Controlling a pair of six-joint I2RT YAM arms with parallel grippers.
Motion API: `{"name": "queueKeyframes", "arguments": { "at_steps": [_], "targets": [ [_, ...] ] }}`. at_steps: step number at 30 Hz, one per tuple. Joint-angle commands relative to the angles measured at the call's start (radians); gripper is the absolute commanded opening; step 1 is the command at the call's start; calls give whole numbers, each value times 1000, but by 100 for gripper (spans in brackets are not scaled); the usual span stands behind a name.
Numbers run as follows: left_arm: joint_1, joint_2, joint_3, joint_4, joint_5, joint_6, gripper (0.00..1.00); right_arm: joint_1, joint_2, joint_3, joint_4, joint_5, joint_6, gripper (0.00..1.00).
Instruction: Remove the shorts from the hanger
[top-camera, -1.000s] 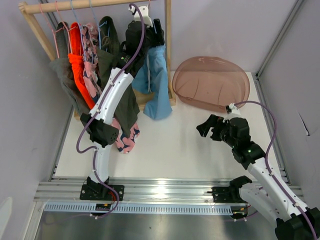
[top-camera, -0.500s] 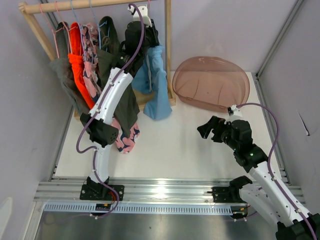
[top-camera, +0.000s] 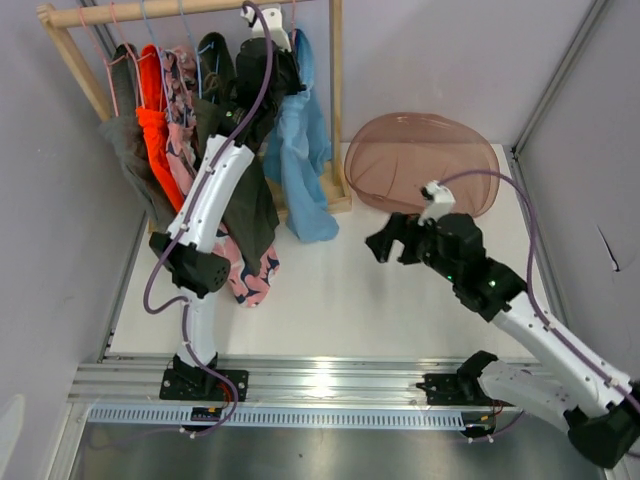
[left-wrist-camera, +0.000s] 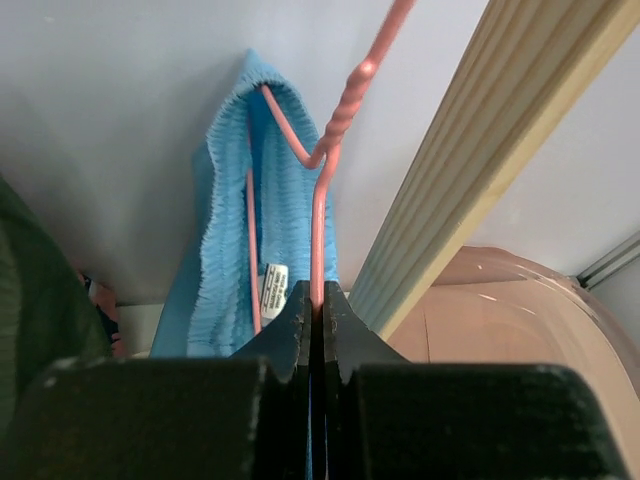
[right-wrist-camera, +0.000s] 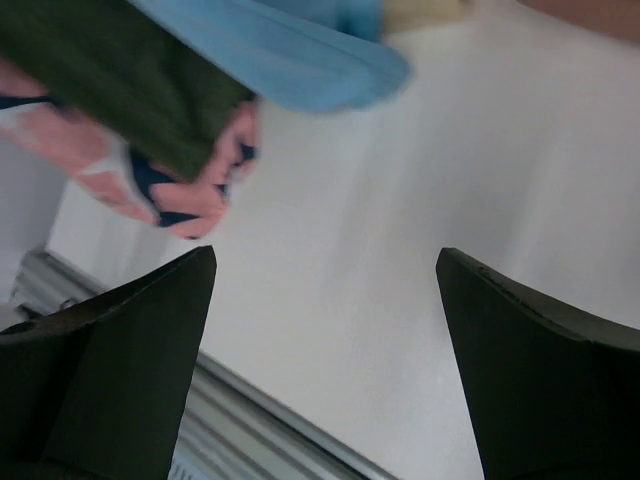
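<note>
The light blue shorts (top-camera: 300, 160) hang on a pink wire hanger (left-wrist-camera: 318, 230) at the right end of the wooden rack. My left gripper (left-wrist-camera: 316, 300) is shut on that hanger's wire just below its twisted neck, beside the shorts' ribbed waistband (left-wrist-camera: 225, 220). From above, the left gripper (top-camera: 285, 80) sits high against the rail. My right gripper (top-camera: 385, 243) is open over the white table, right of the shorts' lower hem (right-wrist-camera: 290, 50), with nothing between its fingers. Dark olive green shorts (top-camera: 250, 200), pink floral shorts (top-camera: 185, 150), orange shorts (top-camera: 152, 130) and grey shorts (top-camera: 125, 150) hang further left.
The rack's wooden upright (left-wrist-camera: 470, 160) stands close to the right of my left gripper. A translucent pink basin (top-camera: 425, 165) sits at the back right of the table. The table's metal rail (top-camera: 330, 385) runs along the near edge.
My left gripper has closed on the pink hanger wire and shifted up and left, swinging the blue shorts with it. The right arm has moved left toward the hanging shorts, still open.
</note>
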Motion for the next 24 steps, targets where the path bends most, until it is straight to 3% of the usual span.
{"name": "queueKeyframes", "arguments": {
  "at_steps": [1, 2, 3, 5, 10, 18, 21, 24],
  "targets": [
    [-9, -160, 27, 5, 20, -9, 0, 239, 137, 278, 47, 219, -179, 100],
    [-12, -171, 27, -2, 22, -12, 0, 303, 187, 341, 36, 369, -213, 99],
    [-15, -180, 16, -3, 20, -12, 0, 416, 237, 464, 16, 438, -245, 99],
    [-21, -205, 10, -6, 19, -13, 0, 488, 383, 575, 8, 551, -316, 99],
    [-22, -234, -2, -41, 20, -35, 0, 584, 571, 772, 80, 580, -356, 99],
    [-22, -296, -60, -61, 11, -55, 0, 605, 770, 849, 260, 623, -359, 99],
    [-22, -309, -65, -77, 13, -73, 0, 609, 815, 852, 350, 680, -351, 99],
    [-21, -344, -108, -81, 13, -93, 0, 637, 832, 802, 516, 836, -383, 99]
  ]
}}
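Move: The light blue shorts hang on the pink hanger that the left hand already grips near its neck; their middle is some 18 cm below that hand and 4 cm ahead. The right hand has them about 28 cm ahead, 18 cm to its left and 5 cm up. The green shorts hang some 12 cm left of the blue ones and level with them in reach; the rack's right post stands about 8 cm to their right and 8 cm farther out. The light blue shorts are brought back and up on their hanger by the left hand, about 8 cm towards the robot and 6 cm higher, slightly to the left, fingers staying shut on the pink wire. Meanwhile the open right hand swings fast some 25 cm left towards the hanging cloth, rising about 16 cm and then sinking a third of that, its fingertips tipping up; it comes near the shorts, with no touch to be seen. ##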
